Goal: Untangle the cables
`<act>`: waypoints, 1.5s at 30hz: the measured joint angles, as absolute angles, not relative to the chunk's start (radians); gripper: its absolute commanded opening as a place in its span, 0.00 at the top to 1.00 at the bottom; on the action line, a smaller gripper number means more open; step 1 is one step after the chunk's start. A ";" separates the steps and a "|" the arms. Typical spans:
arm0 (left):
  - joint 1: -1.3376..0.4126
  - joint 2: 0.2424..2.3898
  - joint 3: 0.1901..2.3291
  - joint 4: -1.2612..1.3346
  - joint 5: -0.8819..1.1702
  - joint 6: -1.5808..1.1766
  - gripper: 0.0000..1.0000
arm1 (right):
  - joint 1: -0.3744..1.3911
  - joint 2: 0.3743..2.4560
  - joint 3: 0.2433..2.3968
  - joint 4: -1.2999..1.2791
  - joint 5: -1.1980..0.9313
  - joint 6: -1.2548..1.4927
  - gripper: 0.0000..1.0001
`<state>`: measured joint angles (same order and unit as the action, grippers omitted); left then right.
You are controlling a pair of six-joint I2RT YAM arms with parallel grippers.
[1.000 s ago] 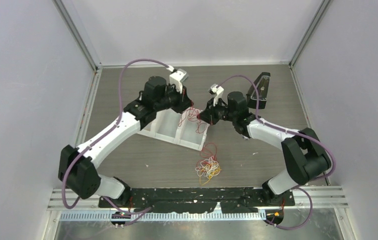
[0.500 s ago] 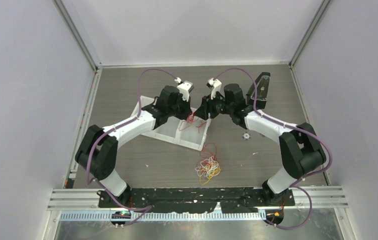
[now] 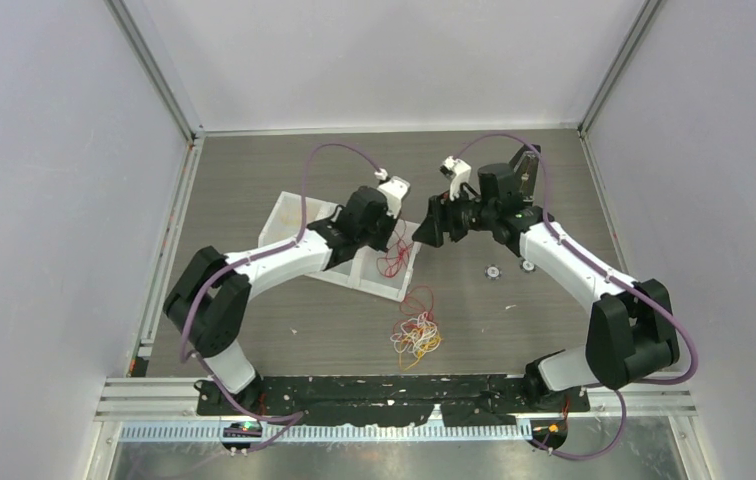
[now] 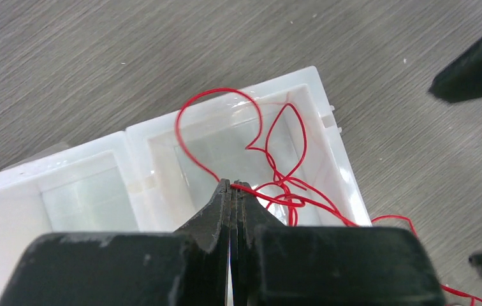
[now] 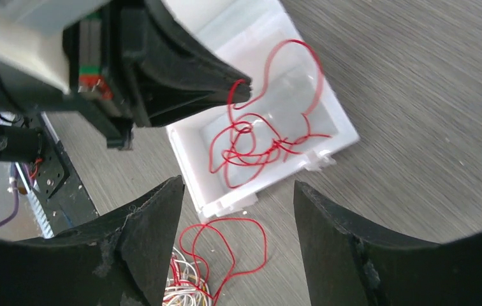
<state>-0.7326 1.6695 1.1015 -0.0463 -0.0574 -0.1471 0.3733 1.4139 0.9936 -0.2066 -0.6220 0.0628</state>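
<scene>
My left gripper (image 4: 232,185) is shut on one red cable (image 4: 281,191), whose loops hang into the right-hand compartment of a white divided tray (image 4: 124,135). In the top view this gripper (image 3: 390,238) sits over the tray (image 3: 294,215). My right gripper (image 5: 238,185) is open with nothing between its fingers. It hovers just right of the tray (image 5: 348,132), facing the left gripper (image 5: 241,86) and the red cable (image 5: 245,143). The remaining cables, red, white and yellow, lie as a tangle (image 3: 416,335) on the table in front of the tray. A red loop (image 5: 264,245) reaches out of that tangle (image 5: 184,293).
A black stand (image 3: 524,170) is at the back right, behind the right arm. Two small round parts (image 3: 492,271) (image 3: 527,265) lie on the table under the right forearm. Enclosure walls close in the left, right and back sides.
My right gripper has opened and let go of the red cable, then drawn back to the right. My left gripper has lowered the red cable over the tray's right compartment.
</scene>
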 measured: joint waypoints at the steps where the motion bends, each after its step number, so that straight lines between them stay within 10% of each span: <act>1: -0.743 1.679 1.108 -0.053 -0.075 -0.140 0.95 | 0.356 1.411 0.989 -0.214 -0.622 0.067 0.30; 6: -0.770 1.750 1.176 -0.140 -0.123 -0.116 0.50 | 0.309 1.409 0.962 -0.262 -0.607 0.105 0.30; 12: -0.761 1.624 1.159 -0.238 -0.042 -0.123 0.25 | 0.321 1.435 0.957 -0.278 -0.574 0.196 0.30; 21: -0.719 1.364 1.183 -0.338 0.121 -0.132 0.25 | 0.397 1.520 0.924 -0.176 -0.524 0.331 0.43; 32: -0.572 1.189 1.006 -0.423 0.148 -0.148 0.26 | 0.408 1.682 0.975 -0.068 -0.536 0.502 0.94; 45: -0.502 1.258 0.904 -0.403 0.143 -0.126 0.25 | 0.287 1.814 1.135 -0.069 -0.456 0.480 0.95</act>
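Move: The left hand holds the red cable almost straight over the box's right compartment, whose middle is about 8 cm below and 1 cm ahead; the middle compartment is some 12 cm left and 3 cm ahead. For the open right hand, the rim of the box's right wall is about 9 cm below, 2 cm left and 1 cm back. From the right hand, the cable bundle lies about 19 cm back and 1 cm left, the near poker chip 15 cm right and 6 cm back, both on the table some 16 cm below. The left hand dips slightly, opens to let go of the red cable over the right compartment, lifts clear while drawing back, then swings about 12 cm left and sinks again, staying open. Meanwhile the right hand edges right, sinks about 9 cm while coming back left, closes to pinch the box's right wall at its rim, then drags it about 9 cm forward and a little to the right, the wrist turning some 25 degrees clockwise over the whole move. ##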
